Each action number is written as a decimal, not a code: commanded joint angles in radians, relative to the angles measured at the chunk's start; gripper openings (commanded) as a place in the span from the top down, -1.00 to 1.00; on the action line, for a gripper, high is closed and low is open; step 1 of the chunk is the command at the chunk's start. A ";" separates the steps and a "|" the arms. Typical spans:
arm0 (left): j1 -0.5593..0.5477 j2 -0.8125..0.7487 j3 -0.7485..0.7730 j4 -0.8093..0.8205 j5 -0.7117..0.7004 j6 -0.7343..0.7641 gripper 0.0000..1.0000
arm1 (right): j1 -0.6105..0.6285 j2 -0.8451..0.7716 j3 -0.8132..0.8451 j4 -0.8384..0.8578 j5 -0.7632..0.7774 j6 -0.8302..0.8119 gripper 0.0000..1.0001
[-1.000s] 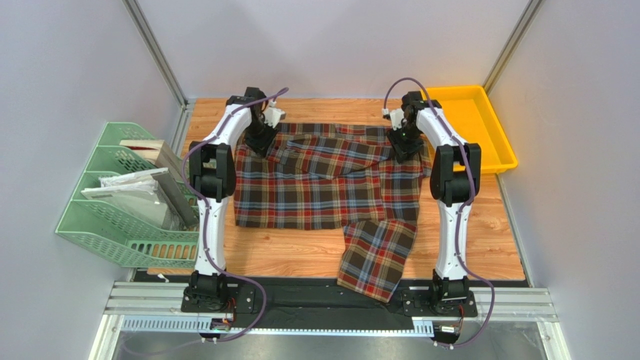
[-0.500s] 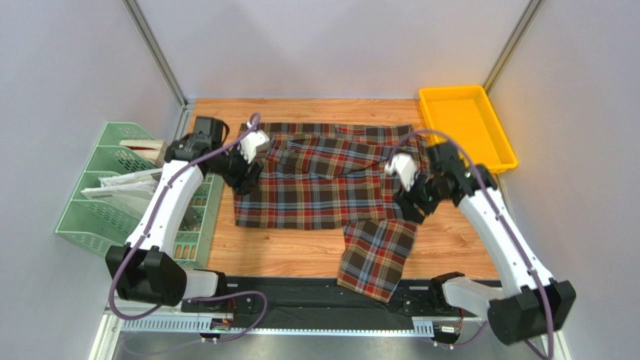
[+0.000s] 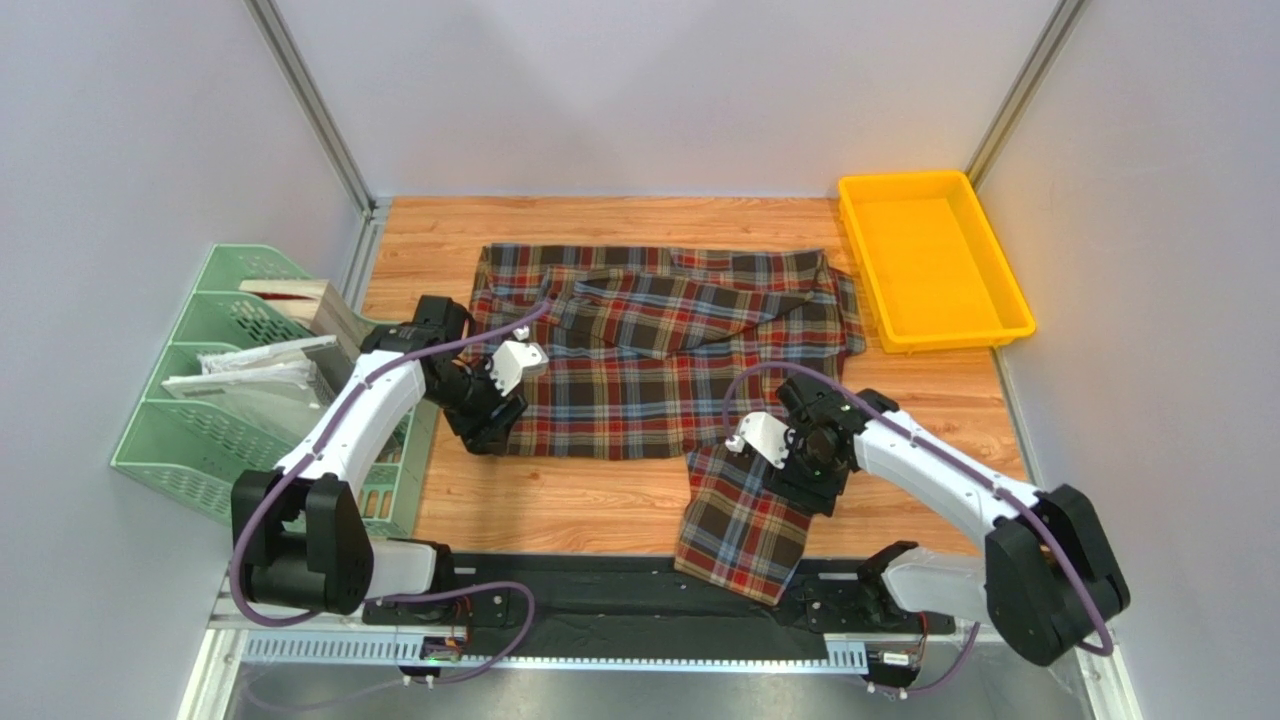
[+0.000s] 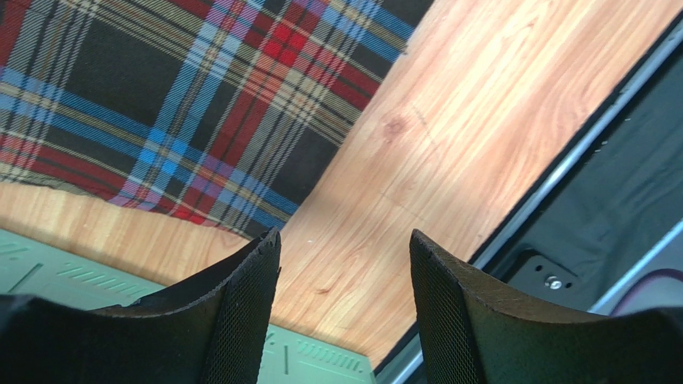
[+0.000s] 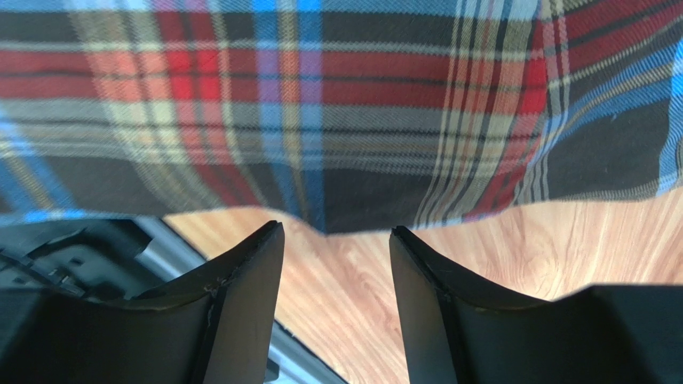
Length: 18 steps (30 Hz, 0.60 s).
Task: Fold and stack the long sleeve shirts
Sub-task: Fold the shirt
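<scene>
The plaid long sleeve shirt (image 3: 661, 353) lies spread across the wooden table, and one sleeve (image 3: 759, 510) trails over the near edge onto the black mat. My left gripper (image 3: 484, 425) hovers open at the shirt's near left corner. In the left wrist view the gripper (image 4: 345, 248) has bare wood between its fingers, and the shirt's corner (image 4: 160, 104) lies just beyond its left finger. My right gripper (image 3: 804, 477) is open over the sleeve's right edge. In the right wrist view the gripper (image 5: 337, 240) holds nothing, and the plaid hem (image 5: 321, 104) lies just past its tips.
A yellow tray (image 3: 935, 258) stands at the far right. A green file rack (image 3: 226, 398) holding papers and boards sits along the left edge, close to my left arm. The black mat and metal rail (image 3: 601, 588) run along the near edge.
Both arms have swung back from the shirt's far corners to its near side. The left came to the near left corner, the right to the trailing sleeve. The shirt lies unmoved.
</scene>
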 commanded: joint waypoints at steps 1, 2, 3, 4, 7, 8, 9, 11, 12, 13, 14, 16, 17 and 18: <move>-0.005 0.005 -0.011 0.051 -0.024 0.049 -0.34 | 0.008 0.061 -0.017 0.139 0.055 0.014 -0.09; -0.004 0.012 -0.014 0.061 -0.029 0.051 -0.34 | 0.014 0.073 -0.022 0.148 0.056 0.014 -0.05; -0.004 0.024 -0.022 0.066 -0.043 0.052 -0.35 | 0.016 0.079 -0.028 0.150 0.055 0.011 -0.01; -0.004 0.030 -0.028 0.069 -0.049 0.058 -0.35 | 0.018 0.092 -0.034 0.153 0.053 0.008 0.10; -0.004 0.029 -0.069 0.089 -0.073 0.122 -0.34 | 0.021 0.101 -0.037 0.164 0.056 -0.003 0.84; -0.004 0.024 -0.085 0.112 -0.081 0.144 -0.33 | 0.021 0.099 -0.035 0.151 0.056 -0.006 1.00; -0.005 0.012 -0.114 0.124 -0.099 0.194 -0.33 | 0.021 0.093 -0.034 0.145 0.055 -0.010 1.00; -0.004 0.003 -0.135 0.156 -0.110 0.244 -0.29 | 0.021 0.069 -0.034 0.131 0.055 -0.023 1.00; -0.004 -0.002 -0.152 0.169 -0.118 0.268 -0.28 | 0.021 0.064 -0.032 0.127 0.053 -0.023 1.00; -0.005 0.001 -0.158 0.178 -0.118 0.306 -0.28 | 0.019 0.059 -0.028 0.124 0.055 -0.024 1.00; -0.005 0.003 -0.163 0.202 -0.121 0.322 -0.27 | 0.021 0.055 -0.025 0.115 0.055 -0.024 1.00; -0.008 0.016 -0.168 0.229 -0.130 0.345 -0.27 | 0.022 0.053 -0.019 0.102 0.052 -0.024 1.00; -0.008 0.024 -0.169 0.254 -0.130 0.350 -0.25 | 0.022 0.050 -0.015 0.092 0.050 -0.023 1.00; -0.014 0.038 -0.172 0.265 -0.130 0.353 -0.24 | 0.021 0.041 -0.014 0.088 0.049 -0.023 1.00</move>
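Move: The right hand hangs just over the free right-hand edge of the loose sleeve, which lies about 1 cm ahead and 2 cm below. From it, the cuff is some 13 cm back and 13 cm left, and the sleeve's junction with the near hem about 8 cm ahead and 19 cm left. The shirt's near-left corner lies roughly 4 cm left, 1 cm ahead and 8 cm below the left hand; the green rack's side wall is about 10 cm left, level with it. The right fingers pinch the sleeve's edge: already astride it, they sink about 2 cm with a slight push forward, shut fully on the cloth, and then hold nearly still. Meanwhile the left hand, fingers staying open, descends some 5 cm and shifts 3 cm left towards the near-left corner, untilting a little and turning about 10 degrees clockwise, without closing. ##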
